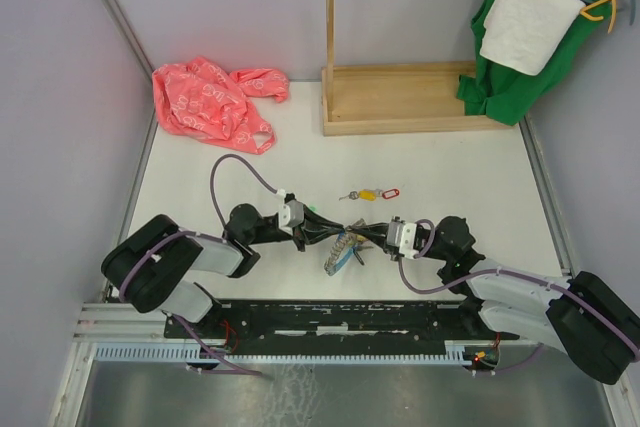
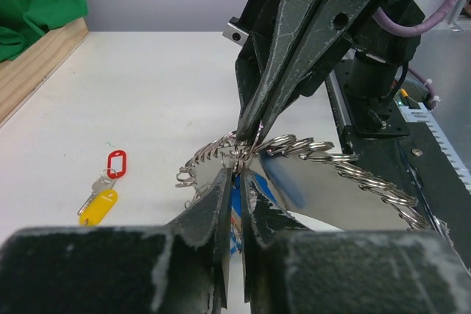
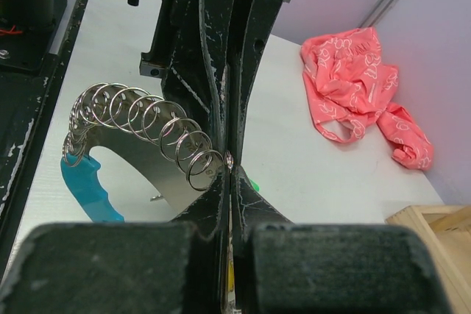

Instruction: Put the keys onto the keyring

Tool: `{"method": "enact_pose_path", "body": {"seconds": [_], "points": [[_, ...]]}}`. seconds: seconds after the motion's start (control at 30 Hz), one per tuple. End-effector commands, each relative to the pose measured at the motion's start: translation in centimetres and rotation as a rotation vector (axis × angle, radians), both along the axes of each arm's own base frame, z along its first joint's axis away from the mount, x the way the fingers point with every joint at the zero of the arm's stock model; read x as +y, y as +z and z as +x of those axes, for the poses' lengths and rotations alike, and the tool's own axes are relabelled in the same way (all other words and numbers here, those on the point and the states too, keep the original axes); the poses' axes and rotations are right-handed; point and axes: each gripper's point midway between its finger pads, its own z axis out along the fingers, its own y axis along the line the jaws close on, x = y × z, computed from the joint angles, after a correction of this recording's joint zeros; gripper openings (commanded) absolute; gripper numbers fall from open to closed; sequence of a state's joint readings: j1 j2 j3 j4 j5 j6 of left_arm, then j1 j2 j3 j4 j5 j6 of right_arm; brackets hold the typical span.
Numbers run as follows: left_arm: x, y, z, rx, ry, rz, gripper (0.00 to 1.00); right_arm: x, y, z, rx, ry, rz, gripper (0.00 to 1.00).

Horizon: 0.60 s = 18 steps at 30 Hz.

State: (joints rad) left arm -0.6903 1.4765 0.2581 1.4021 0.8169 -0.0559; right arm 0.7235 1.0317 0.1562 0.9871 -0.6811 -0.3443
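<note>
The keyring (image 1: pixel 340 250) hangs between both grippers at mid-table, a run of silver split rings (image 2: pixel 368 178) with a light-blue sleeve (image 3: pixel 87 187) and tagged keys under it. My left gripper (image 2: pixel 238 172) is nearly shut, pinching a ring at the end of the run, and a blue tag (image 2: pixel 236 207) shows in the slit. My right gripper (image 3: pixel 229 165) is shut on a small key ring right at that spot, with yellow showing between its fingers. The two sets of fingertips almost touch (image 1: pixel 347 236). Two loose keys (image 1: pixel 371 193) with a yellow and a red tag lie just beyond.
A crumpled pink bag (image 1: pixel 210 102) lies at the back left. A wooden stand base (image 1: pixel 400 97) sits at the back, with a green cloth (image 1: pixel 510 87) and a white towel (image 1: pixel 528 19) on hangers at the back right. A black rail (image 1: pixel 320 315) runs along the near edge.
</note>
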Motion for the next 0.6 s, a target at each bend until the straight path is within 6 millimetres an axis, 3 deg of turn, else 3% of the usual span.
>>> {"method": "enact_pose_path", "body": {"seconds": [0.0,0.27,0.57], "points": [[-0.4,0.1,-0.3,0.06,-0.041,-0.006,0.17,-0.1,6.1,-0.3,-0.172,0.01,0.171,0.0],[-0.2,0.3,-0.2,0.076,-0.021,-0.018,0.35,-0.2,5.5,-0.1,-0.185,-0.001,0.154,0.01],[2.4,1.1,1.4,0.021,0.207,-0.001,0.48,-0.4,2.5,0.3,-0.212,-0.017,0.031,0.01]]}}
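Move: The keyring's gripped end, in the right fingertips, is level with the left hand point, roughly 1 cm to its right and 1 cm above; a blue tag hangs about 2 cm right, level, and 2 cm below. On the table some 14 cm below the left hand, the yellow-tagged key lies about 9 cm ahead and 7 right, the green tag some 7 ahead and 7 left. For the right hand, the gripped end is right between its pads. The left fingers, already barely parted around the small ring at the keyring's end, spread to nearly half open and let it go while the hand dips about 1 cm, then it climbs back and draws off leftward by roughly 1.5 cm, away from the right fingertips. Meanwhile the right hand keeps its shut pinch on the keyring, lifting it about 2 cm and sinking again by 1 cm, with barely any tilt. ##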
